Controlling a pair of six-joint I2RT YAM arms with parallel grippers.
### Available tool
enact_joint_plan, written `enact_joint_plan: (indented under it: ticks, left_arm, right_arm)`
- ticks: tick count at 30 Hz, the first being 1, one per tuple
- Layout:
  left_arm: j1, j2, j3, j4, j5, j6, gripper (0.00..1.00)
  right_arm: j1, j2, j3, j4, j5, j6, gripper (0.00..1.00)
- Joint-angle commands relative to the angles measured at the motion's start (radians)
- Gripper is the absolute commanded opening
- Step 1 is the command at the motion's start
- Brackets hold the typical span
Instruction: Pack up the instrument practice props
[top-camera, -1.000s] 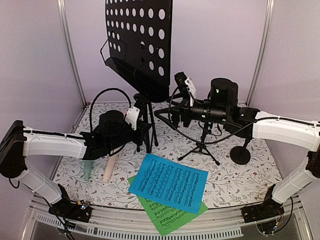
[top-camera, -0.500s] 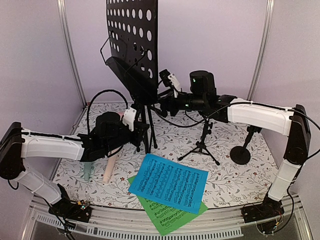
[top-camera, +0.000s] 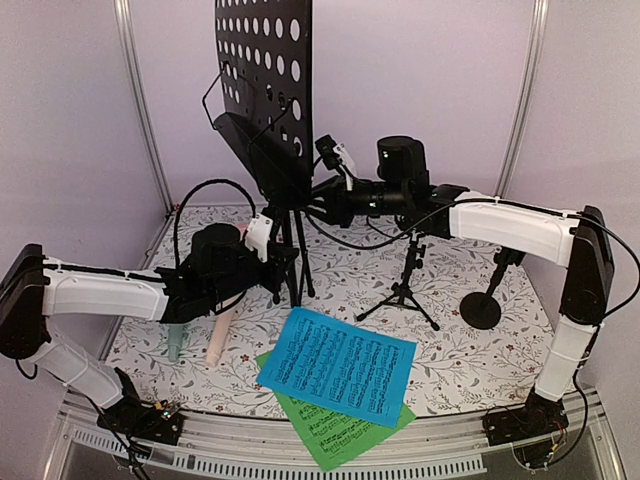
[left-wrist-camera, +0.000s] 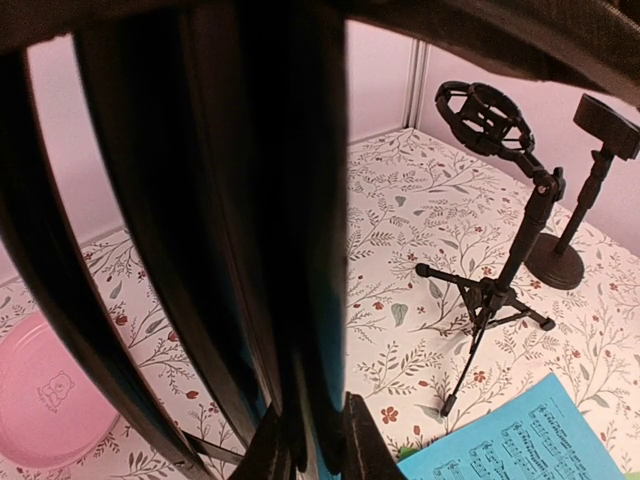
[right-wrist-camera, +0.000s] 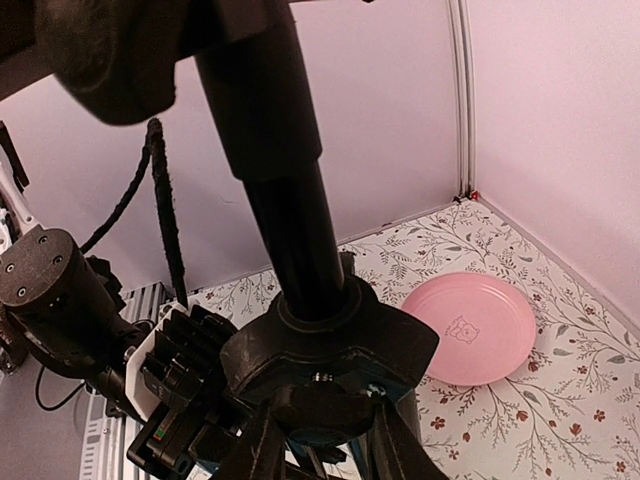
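Note:
The black perforated music desk (top-camera: 265, 60) stands on its tripod legs (top-camera: 296, 262) at the back left. My left gripper (top-camera: 288, 266) is shut on one leg of the stand (left-wrist-camera: 300, 250), which sits between its fingertips (left-wrist-camera: 365, 445). My right gripper (top-camera: 320, 205) is closed round the stand's pole hub (right-wrist-camera: 330, 345) just under the desk. Mint-green (top-camera: 176, 340) and peach (top-camera: 220, 338) microphones lie under my left arm. The blue sheet (top-camera: 338, 365) lies over the green sheet (top-camera: 335, 432) at the front. A small black microphone tripod (top-camera: 405, 290) stands in the middle.
A black round-base stand (top-camera: 482, 308) is at the right, under my right arm. The pink plate (right-wrist-camera: 470, 325) lies at the back behind the music stand and also shows in the left wrist view (left-wrist-camera: 45, 400). White walls enclose the floral table (top-camera: 470, 370).
My right arm has swung left from above the microphone tripod to the music stand's pole. The desk has turned more edge-on. The left arm has barely moved.

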Motion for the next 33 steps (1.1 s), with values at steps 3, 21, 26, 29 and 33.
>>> enact_joint_plan:
  ticks: [3, 21, 26, 29, 33]
  left_arm:
    - [0.018, 0.023, 0.002, -0.054, -0.018, 0.037, 0.0]
    - [0.019, 0.02, -0.007, -0.055, -0.029, 0.04, 0.0]
    - [0.018, 0.028, -0.005, -0.054, -0.027, 0.039, 0.0]
    - [0.018, 0.028, -0.005, -0.056, -0.024, 0.039, 0.0]
    - [0.019, 0.03, -0.005, -0.056, -0.025, 0.039, 0.0]
  right_arm:
    - [0.006, 0.023, 0.021, 0.051, -0.078, 0.098, 0.26]
    - [0.005, 0.017, -0.007, 0.189, -0.178, 0.486, 0.44]
    - [0.004, 0.004, 0.006, 0.036, -0.046, 0.169, 0.61]
    - [0.004, 0.02, 0.042, -0.048, -0.012, 0.035, 0.62]
    - [0.013, 0.001, 0.033, -0.051, 0.055, -0.024, 0.61]
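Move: The right fingers are already closed on the music stand's collar knob, its middle about 1 cm to their left and level with them. From this hand the microphone stand is some 22 cm right, level fore and aft and roughly 18 cm lower. The blue sheet lies 15 cm back, 6 cm right and 30 cm below; the pink plate is 15 cm ahead, 17 cm left, equally low. From the left hand, the knob is about 11 cm up, 1 cm ahead and 3 cm right. With its fingers pinching the music stand's collar knob, the right hand stays nearly in place and rolls about its finger line by some 30 degrees, clockwise as seen looking along the fingers from behind, so its top goes forward. It then opens the fingers to roughly double their starting gap, frees the knob and rolls most of the way back while sinking a good 1 cm, staying around the knob; the left hand keeps its hold on the stand below. ##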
